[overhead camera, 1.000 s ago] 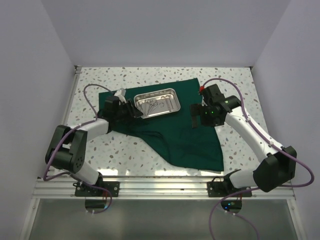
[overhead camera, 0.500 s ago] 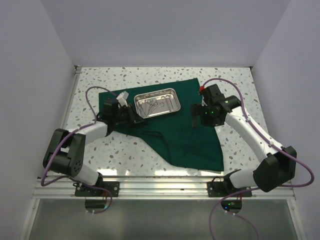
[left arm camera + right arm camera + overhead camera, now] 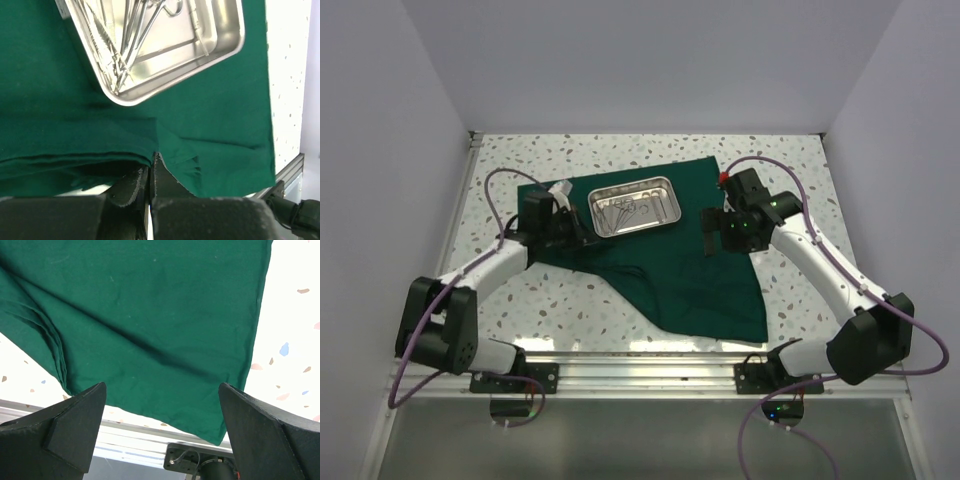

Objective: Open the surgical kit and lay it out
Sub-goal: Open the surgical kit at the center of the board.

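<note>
The dark green cloth wrap (image 3: 692,280) lies partly spread on the speckled table. The shiny steel tray (image 3: 667,211) sits on its far part and holds the scissors, forceps and tweezers (image 3: 628,207). My left gripper (image 3: 572,230) is just left of the tray, shut on a folded edge of the cloth (image 3: 100,135). In the left wrist view the tray (image 3: 227,42) and instruments (image 3: 120,45) lie beyond the gripper (image 3: 151,162). My right gripper (image 3: 710,232) hovers open and empty over the cloth's right side (image 3: 150,315), and its jaws (image 3: 162,387) stand wide apart.
An aluminium rail (image 3: 650,375) runs along the near table edge, also in the right wrist view (image 3: 135,440). White walls close in the left, right and back. Bare speckled table (image 3: 570,310) lies left of and in front of the cloth.
My left gripper has shifted a little left, away from the tray, and has closed on the cloth fold. The left arm's elbow has swung outward. The right arm has not moved.
</note>
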### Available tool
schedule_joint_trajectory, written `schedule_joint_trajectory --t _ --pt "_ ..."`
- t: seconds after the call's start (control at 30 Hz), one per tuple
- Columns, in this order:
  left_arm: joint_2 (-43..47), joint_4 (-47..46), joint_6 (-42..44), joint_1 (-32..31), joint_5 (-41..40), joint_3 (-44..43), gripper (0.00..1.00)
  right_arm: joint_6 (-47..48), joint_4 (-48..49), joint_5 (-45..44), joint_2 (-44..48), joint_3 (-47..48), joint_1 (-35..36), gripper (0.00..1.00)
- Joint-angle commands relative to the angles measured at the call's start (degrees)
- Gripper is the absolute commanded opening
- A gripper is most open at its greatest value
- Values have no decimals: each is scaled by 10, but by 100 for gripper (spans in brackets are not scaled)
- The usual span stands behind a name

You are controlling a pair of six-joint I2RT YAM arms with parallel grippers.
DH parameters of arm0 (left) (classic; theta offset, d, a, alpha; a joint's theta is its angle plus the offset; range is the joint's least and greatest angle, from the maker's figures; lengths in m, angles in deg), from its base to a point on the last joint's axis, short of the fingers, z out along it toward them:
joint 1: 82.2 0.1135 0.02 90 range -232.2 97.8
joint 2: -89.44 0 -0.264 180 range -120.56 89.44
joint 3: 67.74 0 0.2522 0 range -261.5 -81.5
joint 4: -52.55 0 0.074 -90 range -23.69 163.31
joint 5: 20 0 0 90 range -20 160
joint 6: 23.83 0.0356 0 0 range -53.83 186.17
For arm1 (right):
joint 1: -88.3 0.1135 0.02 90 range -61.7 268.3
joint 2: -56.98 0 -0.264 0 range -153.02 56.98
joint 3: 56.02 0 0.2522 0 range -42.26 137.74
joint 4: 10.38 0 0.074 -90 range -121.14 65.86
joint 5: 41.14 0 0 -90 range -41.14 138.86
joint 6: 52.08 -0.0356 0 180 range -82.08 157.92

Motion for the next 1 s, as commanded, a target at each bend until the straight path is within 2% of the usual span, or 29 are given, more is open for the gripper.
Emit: schedule_joint_trajectory --t 0.0,0.07,0.1,0.13,0.27,0.47,0.53,0.67,0.77,0.8,0.83,0.87,0.97 --pt "81 176 16 -1 -39 -78 0 5 -5 7 19 6 3 99" --pt "103 254 15 -1 -71 -126 0 2 0 15 19 6 3 99" --pt "118 339 13 -1 -109 -143 0 1 4 16 18 7 3 99" --pt "121 381 9 -1 -125 -171 0 0 6 19 15 8 3 99" --pt "133 569 -6 -1 -163 -173 0 -5 20 23 8 12 2 99" --pt "216 692 -23 -1 -116 -26 0 -8 45 48 -1 16 2 99" --pt "256 730 -17 -1 -110 -18 0 -10 56 53 0 11 2 99" --pt "300 739 -22 -2 -3 47 0 -24 87 64 7 -15 2 99" --pt "315 739 -35 -3 -5 59 2 -29 91 73 5 -24 2 99" --pt "309 738 -29 -4 -8 59 22 -29 91 75 5 -27 2 99" --pt "302 739 -27 -6 -8 58 67 -30 92 78 8 -29 3 99" --pt "287 739 -27 -8 -13 52 99 -29 92 81 10 -30 3 99" --pt "250 737 -19 -21 -58 -21 100 -26 93 76 17 -32 2 99"
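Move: The left hand already pinches the folded front flap of the green cloth. The flap's goal, the board's front edge, lies about 26 cm back and 8 cm left of it, some 6 cm lower. The instrument tray sits 8 cm ahead and 10 cm right; the cloth's front-right corner lies 24 cm back and 40 cm right. From the right hand that goal is roughly 20 cm back, 38 cm left and 12 cm down. Keeping its pinch on the cloth, the left hand whips the flap up about 9 cm, then back about 25 cm and down towards the board's front edge, drifting left, its wrist tipping downward some 45 degrees. There the fingers open wide and let go. The open right hand shifts barely 3 cm left, tilting slightly. ##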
